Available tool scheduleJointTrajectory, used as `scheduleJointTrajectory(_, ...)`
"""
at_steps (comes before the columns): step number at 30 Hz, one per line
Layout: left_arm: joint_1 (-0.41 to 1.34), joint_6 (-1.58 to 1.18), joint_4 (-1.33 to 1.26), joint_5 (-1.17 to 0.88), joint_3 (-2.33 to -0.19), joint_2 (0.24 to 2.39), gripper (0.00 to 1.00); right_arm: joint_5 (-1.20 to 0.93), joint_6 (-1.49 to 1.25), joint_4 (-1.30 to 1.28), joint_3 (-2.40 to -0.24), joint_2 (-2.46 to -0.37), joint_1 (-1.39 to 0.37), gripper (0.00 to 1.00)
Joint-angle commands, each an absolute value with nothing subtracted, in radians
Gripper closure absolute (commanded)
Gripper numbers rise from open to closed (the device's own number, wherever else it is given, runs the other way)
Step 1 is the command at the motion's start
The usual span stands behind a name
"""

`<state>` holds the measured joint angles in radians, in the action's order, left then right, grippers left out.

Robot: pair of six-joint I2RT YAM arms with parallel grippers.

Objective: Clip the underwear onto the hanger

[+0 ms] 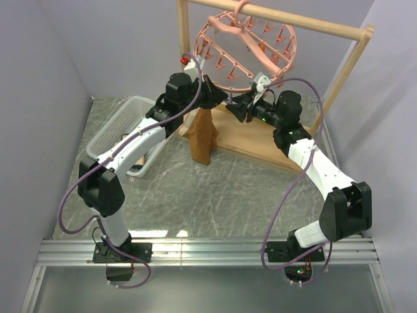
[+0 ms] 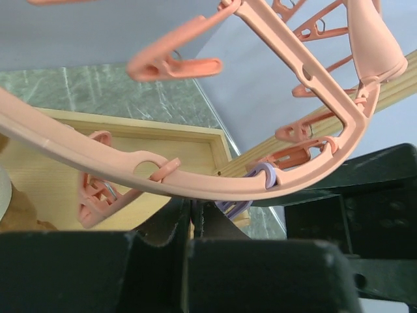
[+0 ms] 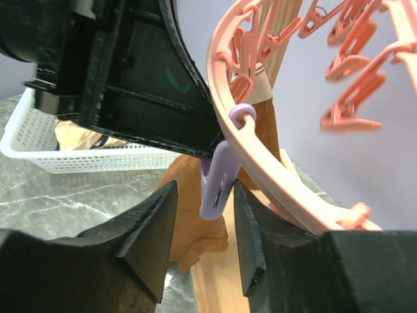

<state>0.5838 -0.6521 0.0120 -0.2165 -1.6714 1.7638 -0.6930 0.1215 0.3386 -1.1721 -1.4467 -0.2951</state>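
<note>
The salmon-pink hanger (image 1: 285,57) hangs by its hook from the wooden rail. Just under its lower left rim, my left gripper (image 1: 218,96) is shut at a lavender clip, in front of the brown underwear (image 1: 202,134), which hangs down in a long fold. In the left wrist view the shut fingers (image 2: 171,218) sit right beneath the hanger ring (image 2: 195,186). The lavender clip (image 3: 218,182) dangles from the ring (image 3: 260,163). My right gripper (image 3: 204,186) stands open around that clip, its right finger close against it, with the underwear (image 3: 195,228) behind. The same clip (image 2: 251,189) shows beside my left fingers.
A white plastic basket (image 1: 124,130) with a beige garment inside stands at the left, also seen as the basket (image 3: 39,153). The wooden rack's base (image 1: 260,147) and sloping rail (image 1: 306,21) sit behind both grippers. Several pink clips (image 3: 348,111) dangle around the ring.
</note>
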Motion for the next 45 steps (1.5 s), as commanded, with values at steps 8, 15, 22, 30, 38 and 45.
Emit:
scheduleJointTrajectory(8,0.597,-0.696,-0.078,-0.318,-1.663,1.715,1.00,-0.635,0.113,0.371,-1.157,-1.451,-0.318,0.62)
scheduleJointTrajectory(15,0.597,-0.735,-0.109,-0.345,-1.647,1.712,1.00,-0.617,0.121,0.365,-1.152,-1.448,-0.319,0.88)
scheduleJointTrajectory(22,0.595,-0.772,-0.164,-0.337,-1.594,1.663,0.52,-0.569,0.137,0.380,-1.149,-1.434,-0.325,1.00)
scheduleJointTrajectory(30,0.603,-0.761,-0.175,-0.313,-1.545,1.626,0.40,-0.543,0.150,0.402,-1.126,-1.422,-0.344,1.00)
scheduleJointTrajectory(38,0.632,-0.732,-0.074,-0.181,-1.640,1.686,0.37,-0.537,0.155,0.405,-1.120,-1.416,-0.353,1.00)
scheduleJointTrajectory(45,0.637,-0.723,-0.003,-0.094,-1.669,1.689,0.41,-0.522,0.155,0.413,-1.112,-1.410,-0.356,1.00)
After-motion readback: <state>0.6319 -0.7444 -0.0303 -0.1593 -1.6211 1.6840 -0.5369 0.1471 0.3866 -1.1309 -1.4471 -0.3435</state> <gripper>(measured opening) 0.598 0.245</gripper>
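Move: Right by both sets of fingertips hangs the purple clip: about 1 cm forward and 1 cm right of the left hand, whose shut fingers hold it, and some 1 cm forward and 1 cm left of the right hand's half-open fingers. The hanger's rim passes about 3 cm above it. The clipped underwear hangs roughly 3 cm forward and 9 cm left of the left hand, its middle some 12 cm lower. Easing about 1 cm forward and down, the right hand closes its fingers on the purple clip under the hanger's rim, its grip effort rising, then keeps hold. Only then do the left fingers spread wide and let go of it; that hand backs off about 4 cm, rises some 3 cm, and comes slightly forward again beside the rim. ##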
